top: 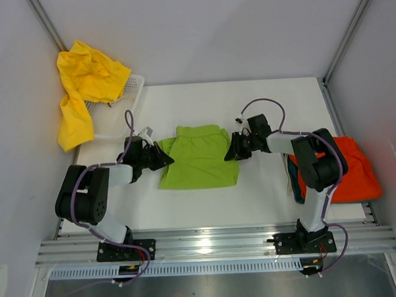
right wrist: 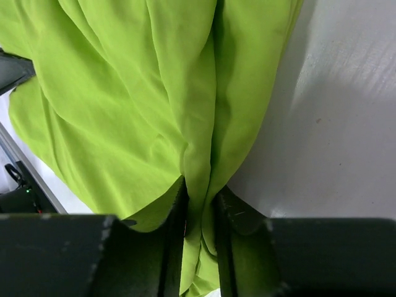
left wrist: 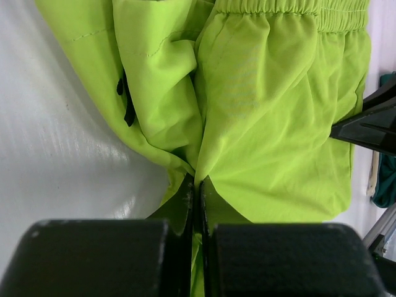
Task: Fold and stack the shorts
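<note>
Lime green shorts [top: 200, 158] lie flat mid-table, waistband towards the back. My left gripper [top: 166, 158] is at their left edge, and in the left wrist view it [left wrist: 198, 185] is shut on a pinch of the green cloth [left wrist: 266, 111]. My right gripper [top: 230, 152] is at their right edge. In the right wrist view a bunched fold of the green cloth [right wrist: 124, 111] fills the narrow gap between its fingers [right wrist: 201, 192]. Yellow shorts [top: 86, 81] hang over the basket at the back left. Orange-red shorts [top: 350, 169] lie on dark teal shorts [top: 294, 179] at the right edge.
The white plastic basket [top: 135, 92] stands at the table's back left corner, beyond my left arm. Grey walls close in the back and both sides. A metal rail [top: 210, 242] runs along the near edge by the arm bases.
</note>
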Motion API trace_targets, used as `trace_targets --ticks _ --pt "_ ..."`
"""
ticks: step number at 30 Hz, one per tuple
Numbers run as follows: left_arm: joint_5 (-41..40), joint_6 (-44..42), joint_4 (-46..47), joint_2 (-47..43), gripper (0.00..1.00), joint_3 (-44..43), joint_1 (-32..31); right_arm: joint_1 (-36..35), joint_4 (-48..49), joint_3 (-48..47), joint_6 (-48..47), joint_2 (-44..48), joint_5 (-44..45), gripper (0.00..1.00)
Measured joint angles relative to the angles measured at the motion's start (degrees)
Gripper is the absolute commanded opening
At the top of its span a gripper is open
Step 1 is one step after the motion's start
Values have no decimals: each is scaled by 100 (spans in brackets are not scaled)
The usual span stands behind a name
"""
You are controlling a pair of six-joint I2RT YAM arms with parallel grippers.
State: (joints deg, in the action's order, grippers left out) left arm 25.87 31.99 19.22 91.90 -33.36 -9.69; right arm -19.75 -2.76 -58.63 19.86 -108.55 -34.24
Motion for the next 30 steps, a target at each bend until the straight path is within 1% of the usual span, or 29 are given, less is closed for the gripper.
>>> trace_targets --ticks 3,4,5,7,11,15,21,27,30 --pt "26 -2 2 7 0 0 0 -87 -74 -33 -2 0 170 19" --pt "28 -2 2 9 0 0 0 -151 -173 -98 -17 0 289 15" --pt "31 -2 2 11 0 0 0 -229 -269 -168 -44 0 442 9" --pt "28 -7 2 13 0 0 0 -391 -417 -275 -63 0 728 0" --pt "9 -20 -9 13 0 0 -9 -562 -629 -389 -33 35 1204 0" --pt "-199 -61 -177 -90 0 -9 -162 -592 -933 -387 2 264 1757 0" --pt "-774 0 -780 -501 0 -168 -944 -551 -1729 -387 -4 940 2599 0" --pt "-1495 286 -1193 -640 0 -748 -1947 -197 -2422 -387 -2 1716 3215 0" --pt "-1818 431 -1399 -640 0 -1110 -2319 -42 -2664 -387 -2 1980 3493 0"
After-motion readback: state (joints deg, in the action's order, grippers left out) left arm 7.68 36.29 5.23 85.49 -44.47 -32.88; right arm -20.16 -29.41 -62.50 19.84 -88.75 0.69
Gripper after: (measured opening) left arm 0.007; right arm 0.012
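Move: The left hand already pinches the left edge of the green shorts, whose middle is about 10 cm to its right and 1 cm ahead. From the right hand, part-closed around their bunched right edge, that middle lies some 12 cm left and 1 cm ahead. The orange stack is about 40 cm to the right hand's right and 7 cm nearer the base, roughly level in height; from the left hand it is some 62 cm right and 7 cm back. The right hand finishes shutting on the bunched right edge of the green shorts, easing about a centimetre left as it closes, while the left keeps its pinch on the opposite edge. Then both hands rise and swing together to the right, towards the orange stack, each ending about 10 cm over and some 6 or 7 cm up, the right wrist rolling some 30 degrees so its fingers point more steeply down and also turning clockwise. ##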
